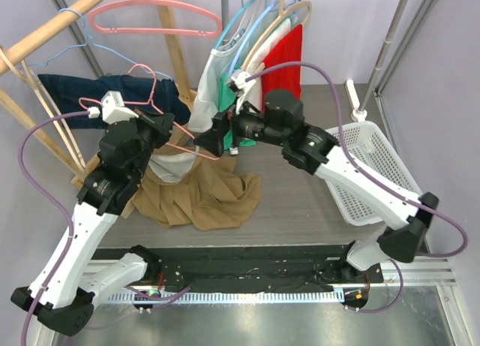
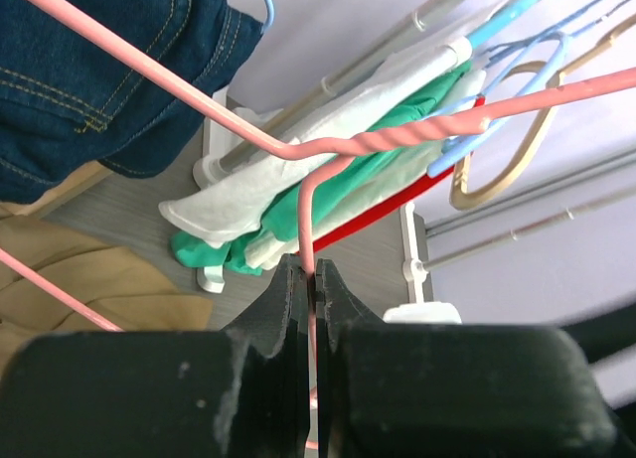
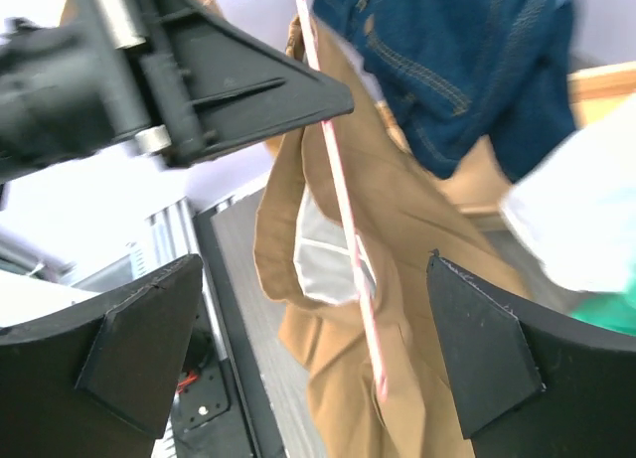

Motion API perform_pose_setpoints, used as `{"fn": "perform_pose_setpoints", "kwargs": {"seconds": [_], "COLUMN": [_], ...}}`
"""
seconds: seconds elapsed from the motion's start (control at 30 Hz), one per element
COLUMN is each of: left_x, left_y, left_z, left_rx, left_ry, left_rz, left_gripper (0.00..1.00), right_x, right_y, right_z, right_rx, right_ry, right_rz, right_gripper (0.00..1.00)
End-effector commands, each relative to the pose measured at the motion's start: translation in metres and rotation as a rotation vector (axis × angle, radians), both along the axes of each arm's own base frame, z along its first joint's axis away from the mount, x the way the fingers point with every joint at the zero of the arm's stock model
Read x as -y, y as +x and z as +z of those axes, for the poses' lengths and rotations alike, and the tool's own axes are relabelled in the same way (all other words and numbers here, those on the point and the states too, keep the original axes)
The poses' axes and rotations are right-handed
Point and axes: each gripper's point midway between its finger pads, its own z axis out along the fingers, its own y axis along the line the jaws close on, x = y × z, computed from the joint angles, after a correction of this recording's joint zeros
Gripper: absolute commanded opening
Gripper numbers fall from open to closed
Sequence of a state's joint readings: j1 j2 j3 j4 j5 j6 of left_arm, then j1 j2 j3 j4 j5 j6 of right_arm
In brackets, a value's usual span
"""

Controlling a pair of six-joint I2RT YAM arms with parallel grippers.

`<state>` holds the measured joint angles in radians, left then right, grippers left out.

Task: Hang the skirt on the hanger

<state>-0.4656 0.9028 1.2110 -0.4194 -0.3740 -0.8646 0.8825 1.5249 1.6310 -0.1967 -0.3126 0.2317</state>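
A tan skirt lies bunched on the table, and its waistband with white lining rises toward the arms. A thin pink wire hanger slants above it. My left gripper is shut on the hanger's wire; in the left wrist view the wire runs down between the closed fingertips. My right gripper stands wide open just right of the left one. In the right wrist view the hanger's arm passes in front of the skirt's waist opening, midway between the open fingers and touching neither.
Dark jeans hang on a wooden rack at back left, under a large pink plastic hanger. A rail of hung clothes stands behind the grippers. A white basket sits at right.
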Motion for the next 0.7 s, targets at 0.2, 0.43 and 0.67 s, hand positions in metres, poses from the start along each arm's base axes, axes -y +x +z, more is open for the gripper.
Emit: {"fn": "perform_pose_setpoints", "kwargs": {"seconds": [0.2, 0.43, 0.67], "left_x": [-0.033, -0.047, -0.082], "left_y": [0.023, 0.043, 0.048], "left_z": [0.065, 0.105, 0.127], "left_rx": [0.130, 0.170, 0.196], "left_ry": [-0.007, -0.056, -0.120], "left_rz": [0.151, 0.140, 0.245], "left_gripper": [0.00, 0.00, 0.00], "right_x": [0.063, 0.067, 0.068], "right_y": [-0.005, -0.003, 0.004], "right_z": [0.027, 0.008, 0.001], "right_rx": [0.114, 0.081, 0.084], "right_ry": [0.016, -0.019, -0.040], "right_rz": [-0.199, -0.211, -0.211], "right_gripper": [1.00, 1.00, 1.00]}}
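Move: The left hand already has the pink wire hanger pinched, with the brown skirt hanging on it; the wooden rack's rod lies about 17 cm ahead, 18 cm left and 18 cm above. The denim skirt hangs some 9 cm ahead, 13 cm left and 5 cm lower, and the pink plastic hanger 20 cm ahead, 2 cm left and 10 cm higher. From the empty right hand the rod is roughly 21 cm ahead, 28 cm left and 18 cm up. Keeping its pinch on the wire hanger, the left hand first eases forward, then swings left and climbs steeply, about 6 cm each forward and left and 7 cm up, turning some 10 degrees counter-clockwise as it carries the hook towards the wooden rod above the denim skirt. The right hand, already wide open and off the hanger, backs away to the right by about 6.5 cm, rising a little and then sinking again, its fingers staying open. ##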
